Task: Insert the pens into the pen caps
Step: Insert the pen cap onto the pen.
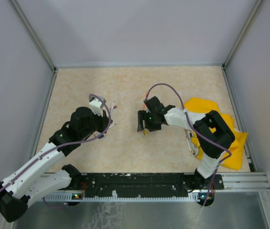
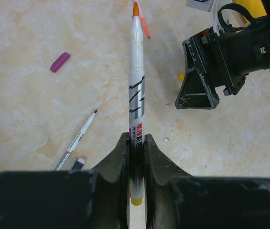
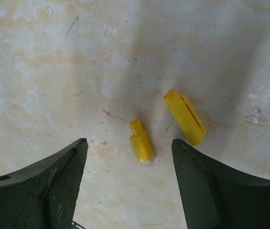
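My left gripper (image 2: pixel 136 143) is shut on the lower barrel of a white pen (image 2: pixel 136 76) whose orange tip points away from me; in the top view it (image 1: pixel 104 130) sits left of centre. My right gripper (image 3: pixel 128 143) hangs open just above the table, astride a stubby yellow pen cap (image 3: pixel 141 141). A longer yellow cap (image 3: pixel 185 118) lies by its right finger, untouched. The left wrist view also shows a purple cap (image 2: pixel 60 62), a thin white pen (image 2: pixel 76 140), a dark blue cap (image 2: pixel 77 163) and an orange-pink piece (image 2: pixel 144 26) lying loose.
A crumpled yellow cloth (image 1: pixel 230 143) lies at the right of the table, with a few pens (image 1: pixel 191 140) at its left edge. The right gripper's black body (image 2: pixel 206 71) stands close to the right of the held pen's tip. Grey walls enclose the table.
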Robot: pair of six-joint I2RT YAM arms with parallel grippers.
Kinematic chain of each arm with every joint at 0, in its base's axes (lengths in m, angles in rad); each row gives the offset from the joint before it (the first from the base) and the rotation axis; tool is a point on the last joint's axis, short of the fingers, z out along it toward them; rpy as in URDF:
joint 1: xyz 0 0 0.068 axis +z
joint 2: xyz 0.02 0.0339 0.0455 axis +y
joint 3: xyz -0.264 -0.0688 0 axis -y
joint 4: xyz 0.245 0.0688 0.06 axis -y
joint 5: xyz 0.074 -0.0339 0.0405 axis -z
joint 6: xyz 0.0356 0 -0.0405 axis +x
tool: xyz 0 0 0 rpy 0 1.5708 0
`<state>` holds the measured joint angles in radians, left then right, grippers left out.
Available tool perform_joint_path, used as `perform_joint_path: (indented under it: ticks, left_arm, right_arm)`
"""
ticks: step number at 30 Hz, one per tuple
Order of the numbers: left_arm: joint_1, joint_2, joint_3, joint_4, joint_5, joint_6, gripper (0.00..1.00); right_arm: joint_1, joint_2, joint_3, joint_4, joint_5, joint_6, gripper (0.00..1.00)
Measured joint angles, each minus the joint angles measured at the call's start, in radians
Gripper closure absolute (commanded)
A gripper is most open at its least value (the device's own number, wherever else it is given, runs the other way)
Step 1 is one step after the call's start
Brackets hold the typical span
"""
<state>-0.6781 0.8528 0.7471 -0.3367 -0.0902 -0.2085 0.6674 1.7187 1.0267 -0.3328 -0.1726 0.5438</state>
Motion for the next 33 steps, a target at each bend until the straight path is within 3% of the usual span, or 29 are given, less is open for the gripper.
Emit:
perform_joint_path:
  ticks: [28, 33]
  left_arm:
    - [0.0, 0.0, 0.0, 0.0, 0.0, 0.0, 1.0]
    - [0.0, 0.006, 0.0, 0.0, 0.001, 0.0, 1.0]
  right_arm:
    - [-0.037, 0.133, 0.174, -0.09, 0.128, -0.056, 0.28]
    - [-0.038, 0.176, 0.238, -0.122, 0.146, -0.09, 0.33]
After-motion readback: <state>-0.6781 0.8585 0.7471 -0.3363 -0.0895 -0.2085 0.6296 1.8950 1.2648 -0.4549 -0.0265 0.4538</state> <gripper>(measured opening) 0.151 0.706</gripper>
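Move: Just below the right hand's open fingers, about 2 cm down, lie two yellow caps. The loose one aimed at sits some 2 cm ahead and 3 cm to the right, by the right fingertip; the second cap is about 1 cm back and level sideways. The orange pen lies roughly 13 cm ahead and 1 cm left. From the left hand the loose cap is about 5 cm ahead, 17 cm right and 18 cm below. Keep the right gripper wide open and low: sink it a little under 1 cm first, then slide it forward about 6 cm, drifting 1 cm right, away from the second yellow cap, until the loose one lies between the fingers near the right tip. Swing the fingers some 10 degrees nearer to straight down from their leftward lean. Hold the left gripper still with its pen. ##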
